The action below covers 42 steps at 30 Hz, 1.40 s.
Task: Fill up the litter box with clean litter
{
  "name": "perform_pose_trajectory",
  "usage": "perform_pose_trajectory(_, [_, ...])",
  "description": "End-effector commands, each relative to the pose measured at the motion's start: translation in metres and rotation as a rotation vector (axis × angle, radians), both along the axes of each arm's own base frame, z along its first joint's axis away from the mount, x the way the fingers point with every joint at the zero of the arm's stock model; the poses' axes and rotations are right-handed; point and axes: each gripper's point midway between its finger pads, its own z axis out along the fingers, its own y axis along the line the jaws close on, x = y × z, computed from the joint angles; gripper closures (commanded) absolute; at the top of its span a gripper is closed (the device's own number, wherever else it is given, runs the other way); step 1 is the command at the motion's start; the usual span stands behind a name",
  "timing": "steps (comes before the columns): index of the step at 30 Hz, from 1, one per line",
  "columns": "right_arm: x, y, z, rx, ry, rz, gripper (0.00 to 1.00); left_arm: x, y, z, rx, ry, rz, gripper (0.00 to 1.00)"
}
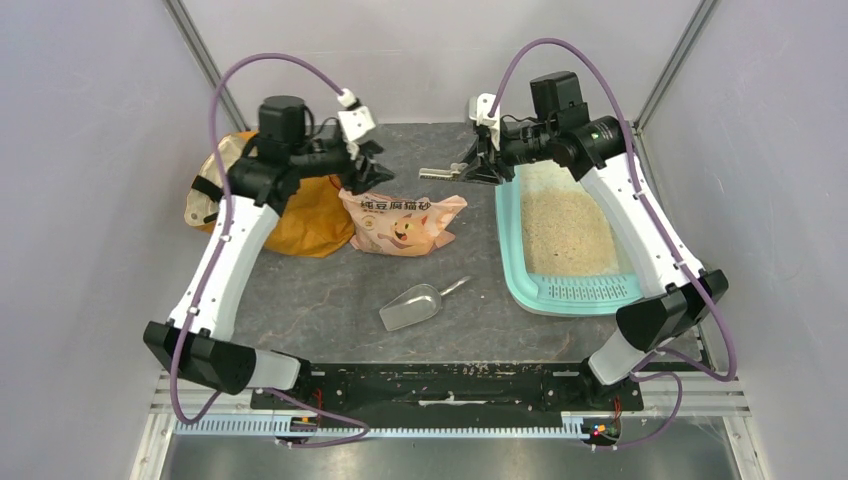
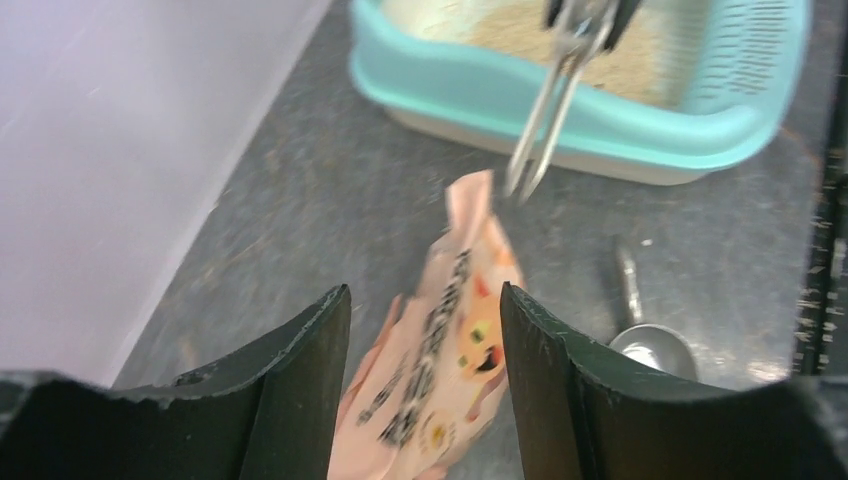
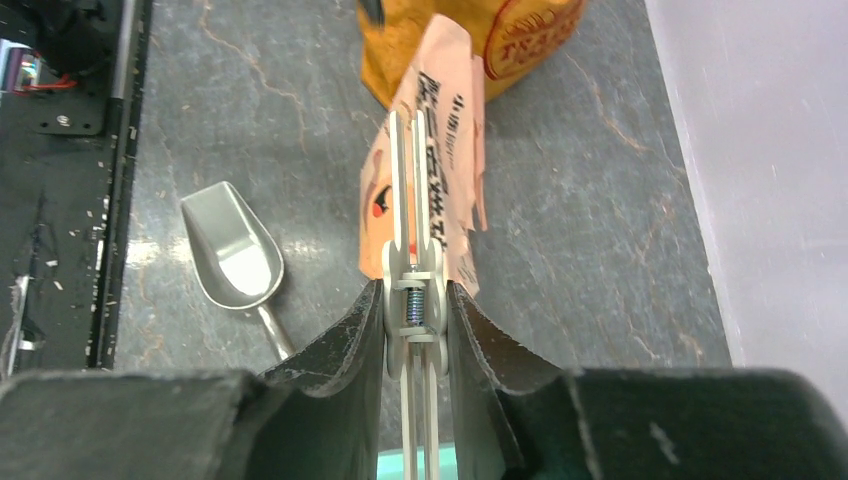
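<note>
The teal litter box (image 1: 520, 262) stands at the right, and the left wrist view shows its rim (image 2: 600, 115). Pale tan clean litter (image 1: 568, 228) covers its floor. A peach-pink pouch (image 1: 405, 222) lies flat in the middle of the table. My left gripper (image 1: 366, 166) hovers over the pouch's far left corner, open, with the blurred pouch (image 2: 440, 360) showing below the gap (image 2: 425, 295). My right gripper (image 1: 478, 165) is shut on a metal spring clip (image 3: 412, 250) that points left toward the pouch (image 3: 450, 120). The clip (image 1: 440, 172) hangs above the table.
A silver metal scoop (image 1: 415, 305) lies near the front centre, also seen as the scoop (image 3: 235, 260). An orange fabric bag (image 1: 305, 220) sits at the back left under the left arm. Grey walls close in at the left, right and back.
</note>
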Motion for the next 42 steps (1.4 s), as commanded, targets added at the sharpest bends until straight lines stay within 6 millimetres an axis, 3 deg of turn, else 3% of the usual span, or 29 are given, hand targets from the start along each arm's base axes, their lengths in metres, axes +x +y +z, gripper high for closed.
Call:
perform_pose_trajectory(1, [0.027, -0.013, -0.011, -0.028, -0.018, -0.042, 1.0, 0.017, 0.04, 0.001, 0.05, -0.042, 0.088, 0.37])
perform_pose_trajectory(5, [0.035, -0.016, -0.019, -0.034, -0.015, -0.002, 1.0, 0.026, 0.052, -0.034, 0.206, -0.087, 0.039, 0.38])
perform_pose_trajectory(9, [0.034, -0.016, -0.02, -0.036, -0.019, 0.038, 1.0, 0.032, 0.05, -0.044, 0.237, -0.121, -0.003, 0.4])
perform_pose_trajectory(14, [0.014, -0.011, -0.006, 0.036, 0.022, 0.094, 1.0, 0.015, 0.003, -0.017, 0.086, -0.068, -0.093, 0.38])
perform_pose_trajectory(17, [0.007, -0.005, 0.006, 0.098, 0.049, 0.102, 1.0, -0.005, -0.029, -0.016, 0.05, -0.055, -0.163, 0.36])
perform_pose_trajectory(20, [0.004, -0.002, 0.015, 0.136, 0.041, 0.112, 1.0, -0.016, -0.05, -0.021, 0.007, -0.026, -0.192, 0.36])
perform_pose_trajectory(26, [-0.004, 0.001, 0.021, 0.155, 0.042, 0.127, 1.0, -0.015, -0.071, -0.013, -0.037, -0.018, -0.18, 0.54])
perform_pose_trajectory(32, [-0.006, 0.001, 0.021, 0.158, 0.044, 0.135, 1.0, -0.013, -0.072, -0.013, -0.031, -0.029, -0.17, 0.66])
perform_pose_trajectory(34, [-0.006, 0.001, 0.019, 0.156, 0.045, 0.134, 1.0, -0.015, -0.073, -0.011, -0.037, -0.031, -0.179, 0.75])
perform_pose_trajectory(35, [-0.006, 0.002, 0.019, 0.151, 0.042, 0.131, 0.99, -0.015, -0.073, -0.011, -0.039, -0.028, -0.182, 0.86])
perform_pose_trajectory(36, [-0.005, 0.002, 0.017, 0.142, 0.038, 0.125, 0.92, -0.015, -0.073, -0.01, -0.041, -0.025, -0.182, 0.95])
perform_pose_trajectory(38, [-0.003, 0.002, 0.011, 0.107, 0.017, 0.113, 0.7, -0.015, -0.073, -0.012, -0.036, -0.019, -0.177, 0.98])
perform_pose_trajectory(40, [-0.001, 0.003, 0.005, 0.072, 0.0, 0.097, 0.64, -0.015, -0.072, -0.014, -0.024, -0.013, -0.172, 0.98])
perform_pose_trajectory(42, [-0.001, 0.003, 0.005, 0.065, -0.005, 0.092, 0.65, -0.015, -0.071, -0.019, -0.01, 0.0, -0.174, 0.98])
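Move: The clip is held in the right gripper, its middle about 2 cm to the right hand's left. From the empty, open left hand, the clip's middle is some 10 cm right, 1 cm back and 3 cm below. The litter bag stands about 3 cm right, 5 cm back and 25 cm below that hand. The scoop lies roughly 7 cm right of it, 20 cm back, on the table some 32 cm down. The clip's long jaws, jutting from the right fingers, are pinched by the left hand: it first swings about 5 cm farther left while dropping and easing forward, then reverses, travels some 11 cm right and slightly back, and closes on the jaw ends. Meanwhile the right hand, still gripping, dips forward and down about 5 cm, then returns, its wrist turned some 10 degrees. ##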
